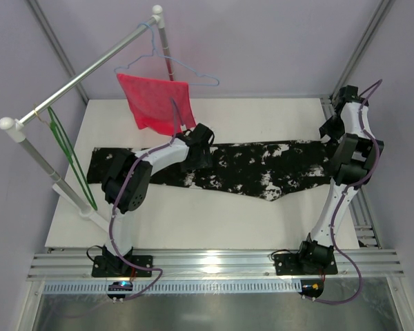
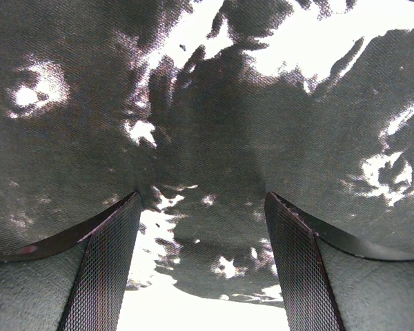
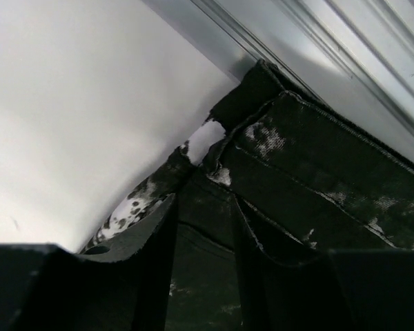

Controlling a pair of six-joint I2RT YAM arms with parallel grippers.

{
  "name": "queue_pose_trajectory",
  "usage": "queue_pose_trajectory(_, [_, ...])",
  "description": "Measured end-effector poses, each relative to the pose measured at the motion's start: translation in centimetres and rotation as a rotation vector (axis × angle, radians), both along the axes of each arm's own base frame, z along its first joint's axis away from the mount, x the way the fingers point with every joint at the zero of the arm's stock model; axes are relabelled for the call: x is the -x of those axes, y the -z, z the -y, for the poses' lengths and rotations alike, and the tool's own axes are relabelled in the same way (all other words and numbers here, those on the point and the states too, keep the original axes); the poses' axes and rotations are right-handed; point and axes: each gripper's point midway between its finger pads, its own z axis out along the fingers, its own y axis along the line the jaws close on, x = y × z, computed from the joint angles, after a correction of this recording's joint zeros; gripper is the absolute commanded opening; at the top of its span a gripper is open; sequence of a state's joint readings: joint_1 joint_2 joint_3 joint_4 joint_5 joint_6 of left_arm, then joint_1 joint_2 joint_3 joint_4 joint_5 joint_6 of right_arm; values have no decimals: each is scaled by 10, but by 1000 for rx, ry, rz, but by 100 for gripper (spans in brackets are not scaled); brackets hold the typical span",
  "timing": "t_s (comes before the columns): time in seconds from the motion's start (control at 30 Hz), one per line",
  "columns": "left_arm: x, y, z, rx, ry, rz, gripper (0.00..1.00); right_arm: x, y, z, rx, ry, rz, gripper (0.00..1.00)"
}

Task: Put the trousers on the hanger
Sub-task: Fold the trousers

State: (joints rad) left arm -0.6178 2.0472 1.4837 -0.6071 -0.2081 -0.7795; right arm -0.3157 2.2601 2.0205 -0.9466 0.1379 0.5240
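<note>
The trousers [image 1: 262,169], black with white splotches, lie flat and stretched across the white table [image 1: 228,221]. The green hanger [image 1: 70,155] hangs from the left end of the rail, apart from the trousers. My left gripper [image 1: 193,155] is down over the trousers' left-middle part. In the left wrist view it [image 2: 203,262] is open, with the fabric [image 2: 214,124] spread under both fingers. My right gripper [image 1: 333,148] is at the trousers' right end. In the right wrist view it [image 3: 204,207] is narrowly open, straddling the dark waistband fabric [image 3: 317,158].
A red mesh cloth [image 1: 155,103] hangs on a pale blue wire hanger [image 1: 193,72] from the slanted rail [image 1: 90,69]. The rail's white post [image 1: 58,183] stands at the left. An aluminium frame [image 3: 345,48] borders the table just beyond the waistband.
</note>
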Motion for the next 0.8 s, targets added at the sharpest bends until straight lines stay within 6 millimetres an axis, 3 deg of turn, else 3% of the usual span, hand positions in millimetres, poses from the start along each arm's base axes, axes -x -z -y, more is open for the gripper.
queue_pose_trajectory(0.23, [0, 0, 0, 1, -2, 0, 73, 14, 45, -5, -50, 60, -126, 41])
queue_pose_trajectory(0.33, [0, 0, 0, 1, -2, 0, 73, 13, 45, -5, -50, 66, -127, 40])
queue_pose_trajectory(0.43, [0, 0, 0, 1, -2, 0, 73, 13, 45, -4, -49, 69, -128, 33])
queue_pose_trajectory(0.53, [0, 0, 0, 1, -3, 0, 72, 13, 47, -3, -43, 72, -128, 16])
queue_pose_trajectory(0.57, [0, 0, 0, 1, -3, 0, 72, 14, 47, -3, -43, 72, -128, 4])
queue_pose_trajectory(0.8, [0, 0, 0, -1, -4, 2, 73, 14, 45, -2, -34, 73, -119, 3])
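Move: The right hand, half open, hangs above the right end of the trousers. The layer it will pinch lies about 5 cm below and 1 cm back. The trousers' far right corner is some 2 cm ahead of the hand and 6 cm to its right; a white patch on the far edge is about 2 cm ahead and 2 cm right, both 5 cm down. From the left hand, the pinch spot is roughly 9 cm ahead and 43 cm to the right, about level. The right fingers pinch the dark cloth just inside the trousers' far edge, near the right end: the hand first drops quickly, some 4.5 cm, easing back about 1 cm and tipping the fingers a few degrees nearer upright. Staying down there, it then closes its half-open fingers almost fully on the cloth. ##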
